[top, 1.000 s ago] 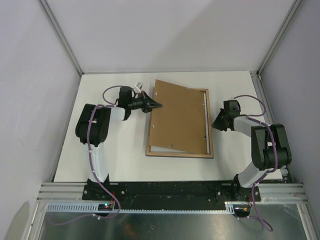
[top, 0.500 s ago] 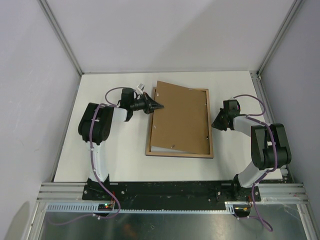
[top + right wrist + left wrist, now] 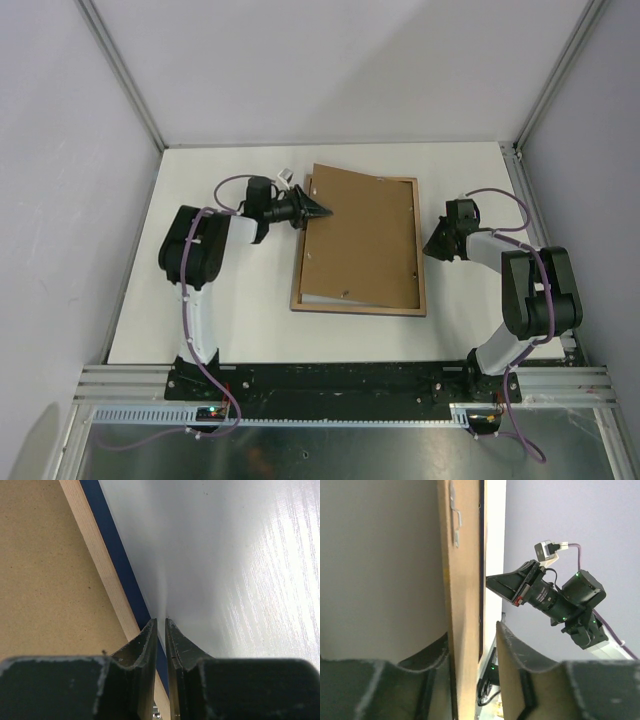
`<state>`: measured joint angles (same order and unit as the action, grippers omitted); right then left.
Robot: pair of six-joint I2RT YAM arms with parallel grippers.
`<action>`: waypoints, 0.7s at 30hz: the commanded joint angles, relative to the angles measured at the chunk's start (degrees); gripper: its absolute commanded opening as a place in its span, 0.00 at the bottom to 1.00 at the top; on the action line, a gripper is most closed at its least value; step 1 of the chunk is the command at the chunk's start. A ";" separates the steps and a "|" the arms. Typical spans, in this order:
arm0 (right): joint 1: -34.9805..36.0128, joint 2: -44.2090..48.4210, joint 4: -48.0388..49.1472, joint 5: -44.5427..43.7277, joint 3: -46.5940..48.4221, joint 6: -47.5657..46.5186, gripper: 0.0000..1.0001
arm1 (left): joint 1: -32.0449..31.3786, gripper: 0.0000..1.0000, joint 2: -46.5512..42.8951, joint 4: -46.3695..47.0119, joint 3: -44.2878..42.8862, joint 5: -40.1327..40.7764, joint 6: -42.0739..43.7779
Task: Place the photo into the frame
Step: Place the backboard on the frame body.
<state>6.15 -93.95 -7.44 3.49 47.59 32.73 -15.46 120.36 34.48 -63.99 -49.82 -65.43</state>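
The frame lies face down on the white table, its light wood back upward. A brown backing board rests askew on it, its top left corner over the rail. The photo is hidden. My left gripper is at that corner. In the left wrist view its jaws stand open astride the backing board's edge, with a gap beside the right finger. My right gripper sits at the frame's right rail. There its fingers are shut to a thin slit over the navy edge, holding nothing.
A small metal clip sits on the backing board. The white table stretches right of the frame. Grey walls and aluminium posts close in the back and sides. The arm bases stand on the black rail at the near edge.
My left gripper has shifted slightly right at the board's corner, and its jaws have come apart. The board's top corner has settled a little. The right arm has not moved.
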 commanded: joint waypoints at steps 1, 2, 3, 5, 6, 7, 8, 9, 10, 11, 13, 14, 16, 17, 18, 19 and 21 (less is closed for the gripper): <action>0.93 -1.47 -2.64 0.07 0.39 -0.74 0.17 | -1.17 0.42 -2.23 -0.65 -1.45 -1.99 2.20; 0.95 -1.44 -2.65 0.05 0.39 -0.74 0.17 | -1.16 0.45 -2.49 -1.79 -1.60 -1.75 3.01; 0.96 -1.38 -2.66 0.04 0.39 -0.74 0.17 | -1.20 0.48 -2.89 -2.93 -1.86 -1.28 4.12; 0.99 -1.25 -2.77 0.03 0.39 -0.78 0.17 | -1.09 0.53 -3.49 -6.09 -2.40 -0.26 6.22; 0.98 -1.15 -2.81 0.03 0.39 -0.76 0.17 | -1.03 0.55 -3.74 -7.94 -2.65 0.22 7.13; 0.97 -1.11 -2.87 0.03 0.39 -0.75 0.17 | -1.05 0.57 -4.00 -10.05 -3.04 0.89 8.37; 0.92 -1.04 -2.94 -0.01 0.39 -0.79 0.17 | -1.05 0.59 -4.39 -11.63 -3.32 1.54 9.44; 0.99 -1.00 -2.98 -0.04 0.35 -0.81 0.17 | -1.10 0.62 -4.76 -13.52 -3.68 2.26 10.67; 0.98 -0.99 -3.04 -0.05 0.37 -0.82 0.17 | -1.08 0.64 -5.21 -14.81 -4.04 2.88 11.55; 0.97 -0.93 -3.07 -0.05 0.38 -0.82 0.17 | -1.07 0.66 -5.57 -16.25 -4.35 3.46 12.52; 0.97 -0.98 -3.03 -0.10 0.35 -0.78 0.17 | -1.06 0.71 -6.32 -18.85 -5.02 4.48 14.19; 0.97 -0.98 -2.98 -0.12 0.37 -0.76 0.17 | -1.06 0.72 -6.78 -20.29 -5.54 5.31 15.02; 0.97 -1.08 -2.96 -0.10 0.39 -0.74 0.17 | -1.13 0.75 -7.52 -23.90 -6.72 6.97 17.39; 0.92 -1.16 -2.90 -0.08 0.39 -0.74 0.17 | -1.14 0.77 -7.91 -25.45 -7.10 7.65 18.38; 0.94 -1.20 -2.92 -0.07 0.39 -0.74 0.17 | -1.14 0.78 -8.36 -26.36 -7.19 8.30 19.01; 0.96 -1.17 -2.92 -0.06 0.39 -0.65 0.17 | -1.14 0.79 -8.73 -27.48 -7.42 8.89 19.63; 0.96 -1.31 -2.82 0.01 0.39 -0.61 0.17 | -1.15 0.81 -9.28 -29.19 -7.79 9.93 20.69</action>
<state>6.59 -93.95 -7.46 3.53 47.62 32.51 -16.38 116.09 10.24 -68.97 -43.05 -50.06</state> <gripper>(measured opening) 0.168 0.795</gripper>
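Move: The left hand has the backboard's left edge between its already parting fingers. The frame body's middle lies about 9 cm to its right, 4 cm back and roughly 8 cm below. The backboard's middle is about 9 cm right and 3 cm back, some 4 cm lower; the frame's left rail runs about 5 cm to the left, level with the hand and 8 cm down. From the right hand, the frame body's middle is about 15 cm left, 1 cm ahead and slightly below. Letting go of its pinch on the backboard's left edge, the left hand spreads its fingers from about a third to four fifths open, the lower one still under the board. The hand sinks about 2.5 cm towards the frame, then climbs back about 1 cm, its fingertips tipping some 13 degrees farther down throughout. ##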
